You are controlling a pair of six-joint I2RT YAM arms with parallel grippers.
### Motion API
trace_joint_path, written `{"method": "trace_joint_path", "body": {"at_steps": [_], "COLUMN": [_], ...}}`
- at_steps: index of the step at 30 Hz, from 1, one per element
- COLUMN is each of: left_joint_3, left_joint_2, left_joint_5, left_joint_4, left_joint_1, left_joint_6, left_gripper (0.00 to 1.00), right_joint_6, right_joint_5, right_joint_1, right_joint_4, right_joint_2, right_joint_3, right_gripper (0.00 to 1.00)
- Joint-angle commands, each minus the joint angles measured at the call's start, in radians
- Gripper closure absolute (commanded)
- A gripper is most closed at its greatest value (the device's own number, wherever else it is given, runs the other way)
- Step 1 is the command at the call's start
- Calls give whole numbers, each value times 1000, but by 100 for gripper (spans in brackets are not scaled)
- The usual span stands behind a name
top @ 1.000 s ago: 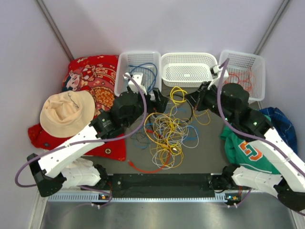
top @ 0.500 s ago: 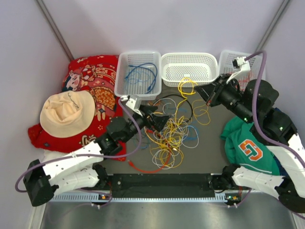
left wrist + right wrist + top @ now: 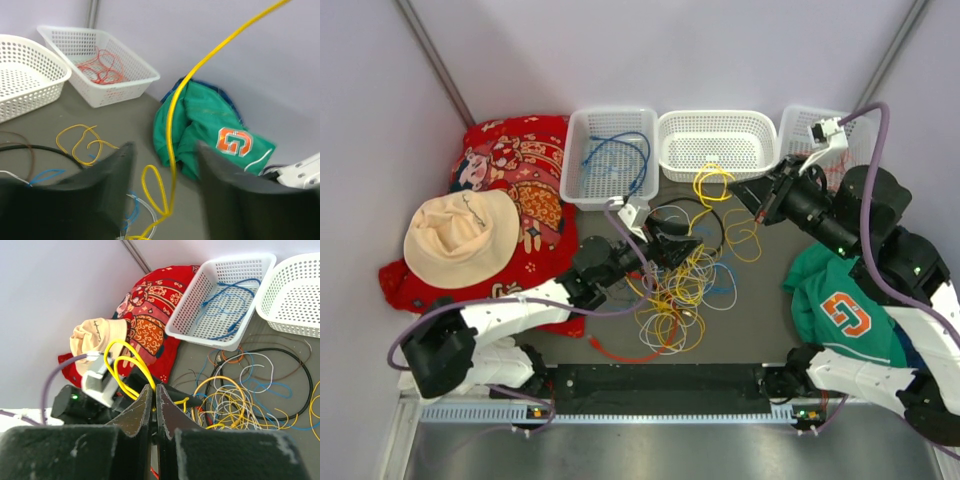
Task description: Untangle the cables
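Note:
The cables (image 3: 678, 285) lie in a tangled heap of yellow, white, blue and black loops mid-table. My right gripper (image 3: 740, 189) hangs above the heap's far side, shut on a yellow cable (image 3: 714, 181). The right wrist view shows that cable's loops (image 3: 122, 360) coming out of the pinched tips (image 3: 153, 388). My left gripper (image 3: 685, 243) is over the heap's upper left, open. In the left wrist view a taut yellow cable (image 3: 172, 112) runs between its fingers (image 3: 107, 185) without touching either.
Three white baskets stand at the back: the left one (image 3: 575, 150) holds a blue cable, the middle one (image 3: 760, 125) is nearly bare, the right one (image 3: 800, 115) holds red-orange cables. A red cloth (image 3: 510, 165) and hat (image 3: 460, 235) lie left. A green jersey (image 3: 835, 310) lies right.
My left gripper came away from the left basket down to the heap, its jaws narrowing by about half. My right gripper rose and drew back right, pulling the yellow cable up.

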Motion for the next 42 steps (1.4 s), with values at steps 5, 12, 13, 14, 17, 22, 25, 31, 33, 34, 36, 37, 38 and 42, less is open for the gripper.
{"method": "trace_joint_path", "body": {"at_steps": [5, 12, 13, 14, 17, 22, 25, 31, 33, 34, 36, 37, 38, 42], "left_joint_3": [147, 211, 250, 268, 308, 339, 382, 584, 664, 688, 754, 771, 788, 868], "left_joint_2": [124, 15, 4, -4, -39, -80, -93, -34, -2, 7, 33, 41, 53, 81], "left_joint_5": [-51, -364, -433, -456, -501, -543, -527, -460, -431, -417, -382, -331, -308, -161], "left_joint_4": [-123, -583, -629, -666, -752, -794, -831, -929, -975, -987, -1015, -1021, -1026, -1055], "left_joint_1": [0, 13, 20, 22, 28, 28, 28, 28, 28, 28, 28, 28, 28, 28], "left_joint_6": [32, 65, 66, 77, 124, 152, 154, 143, 131, 125, 111, 108, 103, 91], "left_gripper": [100, 100, 100, 100, 100, 100, 100, 100, 100, 100, 100, 100, 100, 100], "right_joint_6": [-7, -51, -51, -51, -48, -54, -48, 1, 16, 18, 26, 23, 18, -10], "right_joint_5": [7, 193, 212, 229, 283, 289, 248, 113, 15, -16, -84, -82, -108, -119], "right_joint_1": [8, 8, 8, 8, 9, 8, 8, 8, 8, 9, 8, 8, 8, 8], "right_joint_4": [-12, -23, -18, -12, 14, -7, -56, -9, 23, 37, 74, 83, 105, 157], "right_joint_2": [-10, -102, -120, -137, -188, -203, -174, -171, -156, -145, -112, -102, -95, -56], "right_joint_3": [133, 132, 101, 84, 33, 27, 41, -51, -97, -109, -131, -152, -161, -189], "right_gripper": [100, 100, 100, 100, 100, 76, 36, 24, 24, 25, 26, 27, 27, 28]}}
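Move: The yellow cable hangs from the right fingers, which already pinch it. Its lower strand crosses between the left hand's closing fingers, about 1 cm ahead, 2 cm right and 1 cm below that hand's point. The tangle lies roughly 1 cm ahead, 4 cm left and 29 cm below, the black cable ring about 15 cm ahead, 3 cm right and as low. From the right hand, that strand is level fore and aft, some 3 cm left and 15 cm down. Dipping forward and down about 5 cm, the left hand shuts on the yellow strand, then swings left, turning some 30 degrees counter-clockwise, and finally lifts about 10 cm, keeping its pinch. Meanwhile the right hand draws right and slightly up and back, opens to let go of the cable, then swings back left and down, fingers open. ##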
